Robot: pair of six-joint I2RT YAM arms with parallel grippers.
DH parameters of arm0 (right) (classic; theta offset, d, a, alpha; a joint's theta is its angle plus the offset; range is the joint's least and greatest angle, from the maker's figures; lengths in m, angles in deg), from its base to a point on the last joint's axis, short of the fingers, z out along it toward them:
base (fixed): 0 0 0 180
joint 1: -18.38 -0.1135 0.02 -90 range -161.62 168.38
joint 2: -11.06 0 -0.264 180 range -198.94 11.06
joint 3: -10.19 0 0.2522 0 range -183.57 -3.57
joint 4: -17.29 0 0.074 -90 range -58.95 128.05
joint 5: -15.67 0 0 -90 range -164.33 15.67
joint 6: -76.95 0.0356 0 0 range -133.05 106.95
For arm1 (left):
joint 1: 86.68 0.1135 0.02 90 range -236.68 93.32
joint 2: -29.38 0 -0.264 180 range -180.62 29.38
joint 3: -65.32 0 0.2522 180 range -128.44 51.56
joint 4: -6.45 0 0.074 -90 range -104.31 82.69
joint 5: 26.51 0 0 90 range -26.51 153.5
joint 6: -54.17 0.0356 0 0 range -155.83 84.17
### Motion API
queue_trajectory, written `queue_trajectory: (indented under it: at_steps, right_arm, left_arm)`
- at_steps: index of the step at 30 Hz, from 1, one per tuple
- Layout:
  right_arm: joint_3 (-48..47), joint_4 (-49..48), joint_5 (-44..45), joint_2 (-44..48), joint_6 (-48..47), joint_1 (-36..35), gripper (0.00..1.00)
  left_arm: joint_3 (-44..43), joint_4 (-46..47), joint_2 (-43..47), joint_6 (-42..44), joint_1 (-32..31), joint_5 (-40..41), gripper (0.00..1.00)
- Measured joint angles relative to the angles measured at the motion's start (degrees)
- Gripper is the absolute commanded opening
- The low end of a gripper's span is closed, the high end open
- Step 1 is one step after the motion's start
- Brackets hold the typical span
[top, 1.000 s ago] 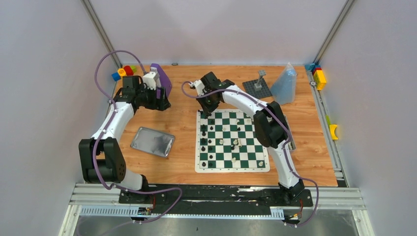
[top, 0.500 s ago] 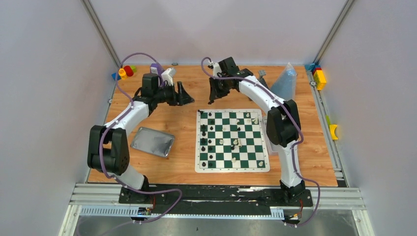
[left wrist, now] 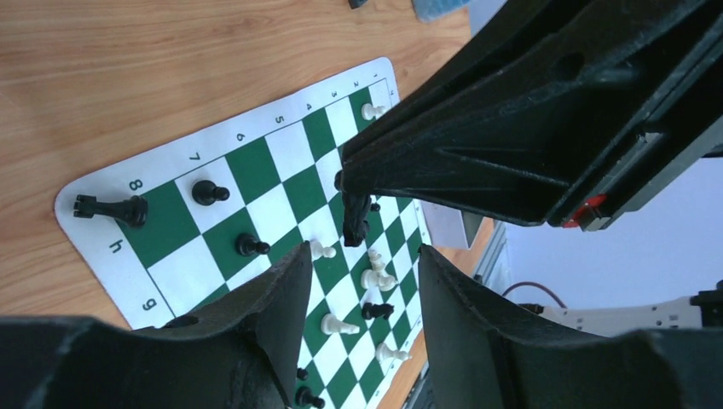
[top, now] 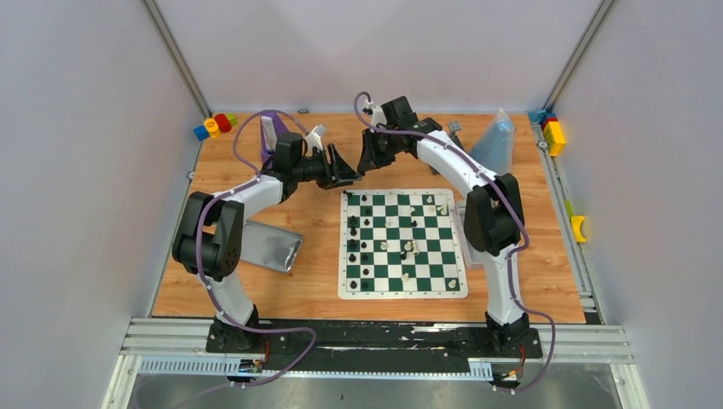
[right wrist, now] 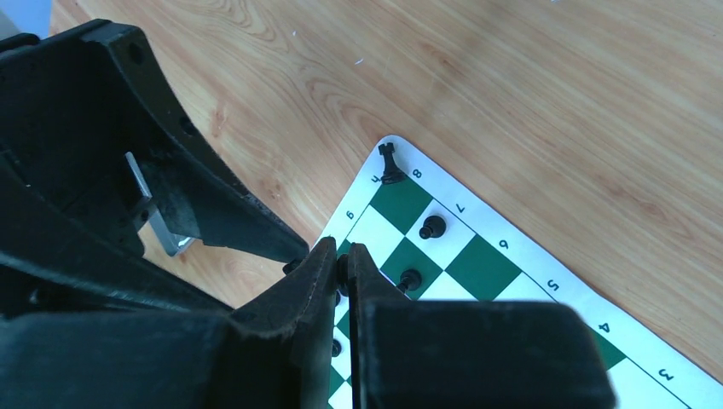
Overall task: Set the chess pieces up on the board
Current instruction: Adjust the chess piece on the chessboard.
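The green and white board lies right of centre with black and white chess pieces scattered on it. Behind its far left corner my right gripper hangs above the wood, shut on a small black chess piece that sticks out below its tips. My left gripper faces it from the left, open, and its fingertips lie just short of that piece with nothing between them. A black rook lies on its side at the corner square, with black pawns beside it.
A silver tin lies left of the board, partly behind the left arm. A grey studded plate and a clear bag sit at the back right. Coloured blocks are at the back left corner, more on the right rail.
The left arm has swung right across the table to meet the right gripper, its jaws narrowing. The right gripper rose from the board's far left corner to behind the board.
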Motion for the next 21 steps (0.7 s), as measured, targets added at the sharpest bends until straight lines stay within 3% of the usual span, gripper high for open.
queue_trajectory:
  at_steps: [21]
  right_arm:
    - [0.24, 0.00, -2.95, 0.00, 1.18, 0.37, 0.00]
  left_arm:
    - [-0.87, 4.94, -4.59, -8.41, -0.11, -0.87, 0.33]
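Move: The black chess piece aimed at is held in the right hand's fingertips, about 1 cm left of and 1 cm below that hand's point. From the open left hand it lies roughly 2 cm ahead, 1 cm to the right and 1 cm lower. Some 12 cm below the left hand, the toppled black rook lies about 3 cm left and 1 cm back; the nearer corner pawn is about 1 cm right and 2 cm back. The black piece is kept pinched and almost still in the right fingers, while the left hand eases in around it, about 1 cm each forward, down and to the right. The left wrist tilts only slightly, some 5 degrees, and its fingers narrow from a bit over half open to about a third on either side of the piece. Whether they touch the piece can't be seen. ##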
